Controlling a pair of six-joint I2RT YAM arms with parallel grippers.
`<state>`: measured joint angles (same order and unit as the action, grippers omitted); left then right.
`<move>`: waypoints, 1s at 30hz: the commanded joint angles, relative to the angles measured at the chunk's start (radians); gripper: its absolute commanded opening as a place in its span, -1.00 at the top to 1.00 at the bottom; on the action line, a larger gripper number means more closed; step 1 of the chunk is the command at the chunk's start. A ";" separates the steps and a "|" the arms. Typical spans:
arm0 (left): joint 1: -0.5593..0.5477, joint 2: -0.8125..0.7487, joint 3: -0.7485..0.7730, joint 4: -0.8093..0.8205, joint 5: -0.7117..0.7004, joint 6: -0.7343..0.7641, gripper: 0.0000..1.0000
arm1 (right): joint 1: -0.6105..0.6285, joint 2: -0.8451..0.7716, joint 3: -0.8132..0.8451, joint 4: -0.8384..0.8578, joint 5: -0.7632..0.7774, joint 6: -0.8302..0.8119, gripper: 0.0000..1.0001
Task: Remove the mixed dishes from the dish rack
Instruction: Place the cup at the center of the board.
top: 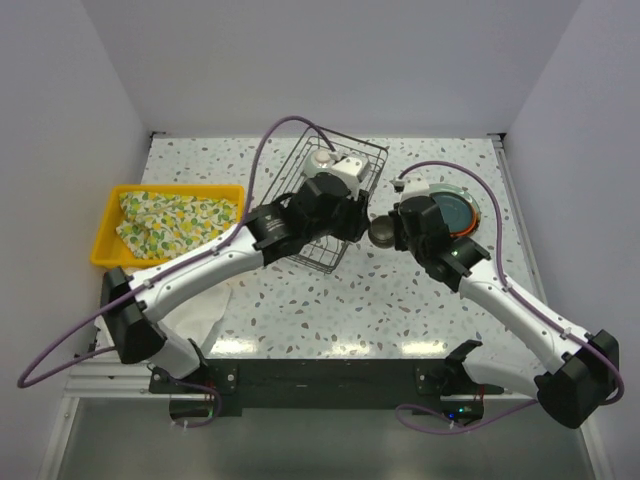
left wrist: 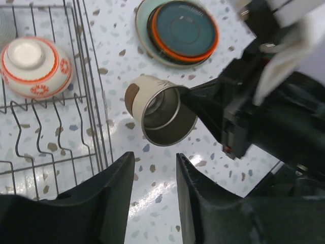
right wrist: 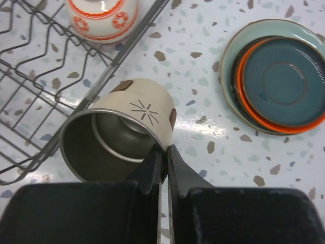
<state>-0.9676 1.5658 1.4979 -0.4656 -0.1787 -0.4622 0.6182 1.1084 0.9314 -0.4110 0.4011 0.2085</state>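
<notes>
A beige cup [right wrist: 122, 129] with brown patches hangs tilted above the table, its mouth turned toward my right wrist camera. My right gripper [right wrist: 165, 148] is shut on its rim wall, one finger inside and one outside. Just short of the cup [left wrist: 160, 109], my left gripper [left wrist: 155, 160] stands open with only bare table between its fingers. From above, the cup [top: 381, 232] lies between both grippers, right of the black wire dish rack [top: 335, 190]. A red-patterned white bowl [left wrist: 35, 66] sits upside down in the rack. Stacked plates [top: 450, 212], grey-green, black, orange-red and dark blue, lie on the table at the right.
A yellow tray [top: 110, 215] holding a yellow-patterned cloth [top: 170, 220] sits at the left edge. A white cloth [top: 205, 310] lies under the left arm. The rack wires [right wrist: 45, 96] run close beside the cup on its left.
</notes>
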 commanded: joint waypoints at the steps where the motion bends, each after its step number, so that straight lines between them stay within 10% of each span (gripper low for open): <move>1: 0.007 -0.156 -0.065 0.172 0.025 0.006 0.05 | -0.008 -0.002 0.038 -0.032 0.110 -0.035 1.00; 11: 0.015 -0.412 -0.333 0.317 -0.111 0.115 -0.37 | -0.073 0.054 0.144 -0.091 0.113 -0.052 1.00; 30: 0.015 -0.842 -0.832 0.401 -0.327 0.247 -0.76 | -0.811 0.363 0.386 -0.137 -0.292 0.310 1.00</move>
<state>-0.9558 0.7517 0.7055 -0.1131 -0.4721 -0.2409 -0.0845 1.4509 1.2667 -0.5697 0.2081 0.3809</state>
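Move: The stack of plates, where the cup in the right gripper is being taken, lies roughly 9 cm ahead of the right hand, 17 cm to its right and 15 cm below. The patterned bowl stands about 15 cm ahead and 14 cm to the left of that hand, with the middle of the dish rack around 7 cm farther left. From the left hand the stack is some 14 cm ahead, 31 cm to the right and 21 cm below. The cup, still pinched by its rim in the right fingers, is carried about 20 cm to the right and 9 cm forward towards the plate stack, slowly at first, dipping slightly at the end while the hand turns some 35 degrees clockwise. The left hand, already off the cup, rises about 8 cm, then swings 17 cm left and sinks back down, opening wide. ##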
